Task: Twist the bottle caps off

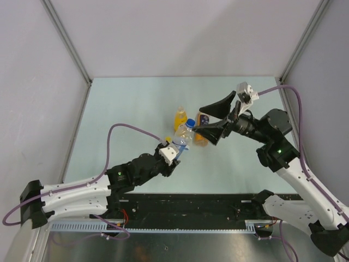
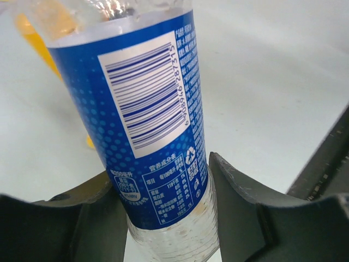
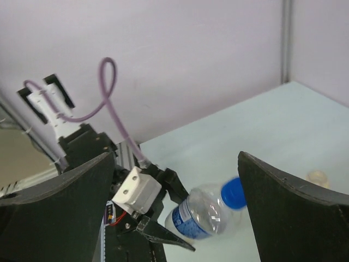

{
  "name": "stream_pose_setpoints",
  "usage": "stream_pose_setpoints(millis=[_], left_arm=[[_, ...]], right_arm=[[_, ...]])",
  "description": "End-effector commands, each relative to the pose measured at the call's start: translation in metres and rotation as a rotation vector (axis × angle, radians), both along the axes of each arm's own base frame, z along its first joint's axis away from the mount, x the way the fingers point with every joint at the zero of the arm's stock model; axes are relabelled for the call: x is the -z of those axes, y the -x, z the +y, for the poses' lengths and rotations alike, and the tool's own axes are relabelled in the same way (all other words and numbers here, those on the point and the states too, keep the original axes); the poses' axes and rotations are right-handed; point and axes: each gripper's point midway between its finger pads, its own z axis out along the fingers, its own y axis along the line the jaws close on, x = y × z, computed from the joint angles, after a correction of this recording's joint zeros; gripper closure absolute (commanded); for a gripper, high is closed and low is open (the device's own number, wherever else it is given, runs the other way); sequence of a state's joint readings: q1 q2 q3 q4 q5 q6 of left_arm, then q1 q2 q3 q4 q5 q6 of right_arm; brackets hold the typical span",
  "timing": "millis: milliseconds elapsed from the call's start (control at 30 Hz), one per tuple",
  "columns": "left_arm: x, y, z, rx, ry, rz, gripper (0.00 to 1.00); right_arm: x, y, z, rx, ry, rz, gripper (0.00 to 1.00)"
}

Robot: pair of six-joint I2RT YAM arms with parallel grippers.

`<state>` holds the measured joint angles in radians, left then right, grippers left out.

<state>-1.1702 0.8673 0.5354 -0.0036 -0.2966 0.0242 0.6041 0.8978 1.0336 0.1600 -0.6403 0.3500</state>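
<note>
My left gripper (image 1: 180,147) is shut on the lower body of the clear bottle (image 1: 184,136), which has a blue label. Seen from the left wrist, the bottle (image 2: 158,125) sits tight between both dark fingers (image 2: 245,213). It tilts toward the right arm, and its blue cap (image 1: 190,123) is on. My right gripper (image 1: 199,119) stands open just beyond that cap, one finger on each side and not touching it. From the right wrist, the blue cap (image 3: 233,193) lies close to the right finger (image 3: 289,213). A yellow cap (image 1: 168,140) lies by the left gripper.
A yellow-orange bottle (image 1: 180,117) stands behind the clear one. An orange bottle (image 1: 202,136) stands under the right gripper's lower finger. A small pale cap (image 3: 317,177) sits on top of the yellow-orange bottle in the right wrist view. Grey walls enclose the table (image 1: 125,103).
</note>
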Motion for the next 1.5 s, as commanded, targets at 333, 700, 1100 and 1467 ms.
stream_pose_setpoints(millis=[333, 700, 1100, 1467], left_arm=[[-0.035, -0.036, 0.026, -0.376, -0.116, -0.164, 1.00], [-0.039, -0.038, 0.017, -0.407, -0.210, -0.218, 1.00], [-0.042, -0.037, 0.016, -0.406, -0.206, -0.222, 1.00], [-0.041, -0.037, 0.015, -0.400, -0.215, -0.221, 1.00]], right_arm=[[0.018, -0.066, 0.004, 0.227, -0.034, 0.289, 0.01], [0.051, -0.091, 0.008, 0.274, 0.009, 0.433, 0.15], [0.061, -0.092, 0.017, 0.224, 0.024, 0.471, 0.41], [0.058, -0.086, 0.022, 0.178, 0.019, 0.474, 0.84]])
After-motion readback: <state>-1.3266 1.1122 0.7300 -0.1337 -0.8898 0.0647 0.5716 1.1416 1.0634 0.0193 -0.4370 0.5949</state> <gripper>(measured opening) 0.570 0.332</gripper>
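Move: I already hold the bottle low in my left hand; its blue cap is about 15 cm above that hand, 4 cm ahead and 3 cm right, while the loose yellow cap lies on the table 19 cm ahead, 5 cm left. From my right hand the blue cap is some 8 cm ahead, 3 cm left and 11 cm below; the orange bottle stands 17 cm ahead, 6 cm right, the yellow bottle 21 cm ahead, 4 cm left, both far below. I bring my wide-open right hand forward and down together, about 9 cm each, towards the blue cap, rolling it some 30 degrees about its fingers, then close the fingers to pinch the cap from its sides. My left hand keeps its grip, carries the bottle about 4 cm forward and left, and turns counter-clockwise with its left side rising, then holds it there. ##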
